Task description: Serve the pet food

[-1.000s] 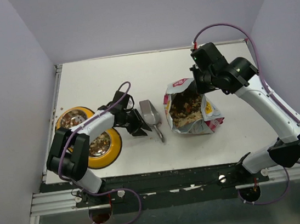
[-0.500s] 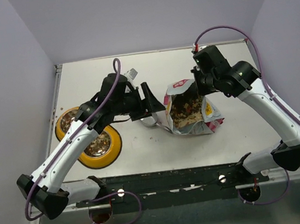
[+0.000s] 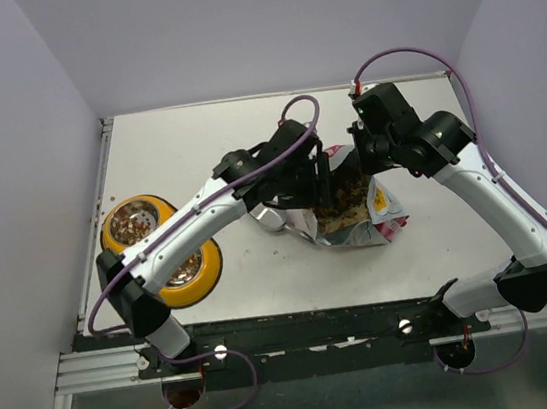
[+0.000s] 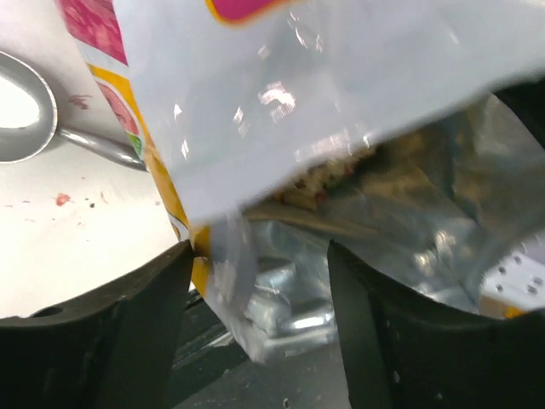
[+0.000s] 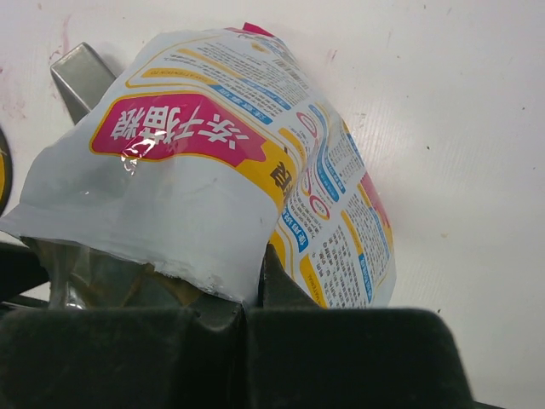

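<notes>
The pet food point(image 3: 341, 199) shows as brown kibble inside the open printed bag point(image 3: 387, 212) at mid-table; in the left wrist view a little kibble point(image 4: 317, 177) shows past the bag's foil lining. My right gripper point(image 3: 362, 155) is shut on the bag's far rim point(image 5: 213, 281) and holds the mouth up. My left gripper point(image 3: 321, 174) is open at the bag's left rim, and the bag's edge point(image 4: 223, 271) hangs between its fingers point(image 4: 128, 332) without being pinched. The silver scoop point(image 3: 268, 217) lies on the table just left of the bag, partly under my left arm.
The yellow double-bowl feeder point(image 3: 209, 266) sits at the left with kibble in both metal bowls. The scoop's bowl point(image 4: 17, 111) and the scoop point(image 5: 78, 70) lie beside the bag. Walls close in the table on the left, back and right.
My left arm moved right from the scoop to the bag's left rim, and its jaws opened wider. The right gripper kept hold of the bag.
</notes>
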`<state>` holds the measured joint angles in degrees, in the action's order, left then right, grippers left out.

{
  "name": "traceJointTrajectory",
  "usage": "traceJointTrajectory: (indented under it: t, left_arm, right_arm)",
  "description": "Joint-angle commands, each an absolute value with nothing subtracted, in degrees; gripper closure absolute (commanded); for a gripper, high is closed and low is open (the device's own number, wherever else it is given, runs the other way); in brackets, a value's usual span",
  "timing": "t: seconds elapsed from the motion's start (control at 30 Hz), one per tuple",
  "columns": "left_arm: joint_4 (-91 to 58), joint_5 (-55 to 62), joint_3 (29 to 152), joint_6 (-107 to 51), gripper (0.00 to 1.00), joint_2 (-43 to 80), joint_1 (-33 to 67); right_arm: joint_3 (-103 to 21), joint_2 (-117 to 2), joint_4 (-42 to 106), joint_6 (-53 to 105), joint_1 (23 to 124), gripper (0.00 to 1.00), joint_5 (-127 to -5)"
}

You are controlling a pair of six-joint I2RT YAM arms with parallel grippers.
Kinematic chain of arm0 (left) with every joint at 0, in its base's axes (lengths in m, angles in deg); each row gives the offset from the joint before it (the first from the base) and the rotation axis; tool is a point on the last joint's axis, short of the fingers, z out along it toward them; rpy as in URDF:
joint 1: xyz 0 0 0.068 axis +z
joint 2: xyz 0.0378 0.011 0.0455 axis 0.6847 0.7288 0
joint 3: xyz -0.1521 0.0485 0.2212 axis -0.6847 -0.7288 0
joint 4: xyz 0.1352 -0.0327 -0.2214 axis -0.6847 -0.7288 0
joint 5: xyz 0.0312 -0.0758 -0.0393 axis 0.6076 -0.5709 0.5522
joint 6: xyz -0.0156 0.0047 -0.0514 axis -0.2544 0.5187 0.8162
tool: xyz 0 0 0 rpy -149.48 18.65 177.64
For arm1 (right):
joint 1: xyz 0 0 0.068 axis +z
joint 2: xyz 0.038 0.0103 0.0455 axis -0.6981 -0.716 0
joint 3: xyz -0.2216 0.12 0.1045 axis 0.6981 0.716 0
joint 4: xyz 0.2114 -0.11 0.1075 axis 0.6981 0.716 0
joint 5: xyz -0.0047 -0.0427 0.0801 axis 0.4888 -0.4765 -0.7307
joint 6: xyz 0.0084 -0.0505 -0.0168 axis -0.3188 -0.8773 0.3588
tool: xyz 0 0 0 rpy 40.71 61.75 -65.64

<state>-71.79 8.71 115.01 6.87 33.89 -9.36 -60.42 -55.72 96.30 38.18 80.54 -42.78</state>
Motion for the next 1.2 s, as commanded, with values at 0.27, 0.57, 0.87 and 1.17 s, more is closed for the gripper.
traceJointTrajectory:
  t: [0.27,0.57,0.87,1.17]
  left_arm:
    - [-89.0,19.1,138.0,4.8,0.90,47.9,-9.6]
    - [-96.2,18.6,148.6,11.2,1.00,52.2,-6.8]
    - [-94.7,8.4,149.7,25.6,1.00,49.3,-0.6]
    - [-95.4,13.7,153.9,31.1,1.00,48.8,4.3]
  right_arm:
    - [-62.3,-51.6,92.8,40.5,80.6,0.99,-45.5]
    - [-63.0,-53.8,99.2,38.0,80.6,0.72,-46.0]
    - [-52.9,-51.9,103.0,42.4,84.0,0.50,-44.7]
    - [-53.5,-51.6,105.6,41.2,86.0,0.56,-40.9]
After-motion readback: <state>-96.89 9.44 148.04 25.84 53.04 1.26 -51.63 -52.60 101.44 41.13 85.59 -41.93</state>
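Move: The pet food bag's left rim already runs between my open left fingers, their closing spot some 3 cm ahead and 1 cm below. The bag's body is about 2 cm back, 5 cm right and 14 cm down; the scoop lies some 3 cm ahead, 14 cm left and 20 cm down. My right hand still pinches the rim; its next stretch is roughly 5 cm back, 1 cm right and 5 cm lower. My left hand slips forward about 3 cm and shuts on the bag's left rim, then carries it another 5 cm forward and a little left and up, turning some 25 degrees counter-clockwise as the fingers tip down. Once that pinch is made, my right hand opens halfway, frees its grip, and slides back and down about 5 cm each, its fingers still astride the rim. ##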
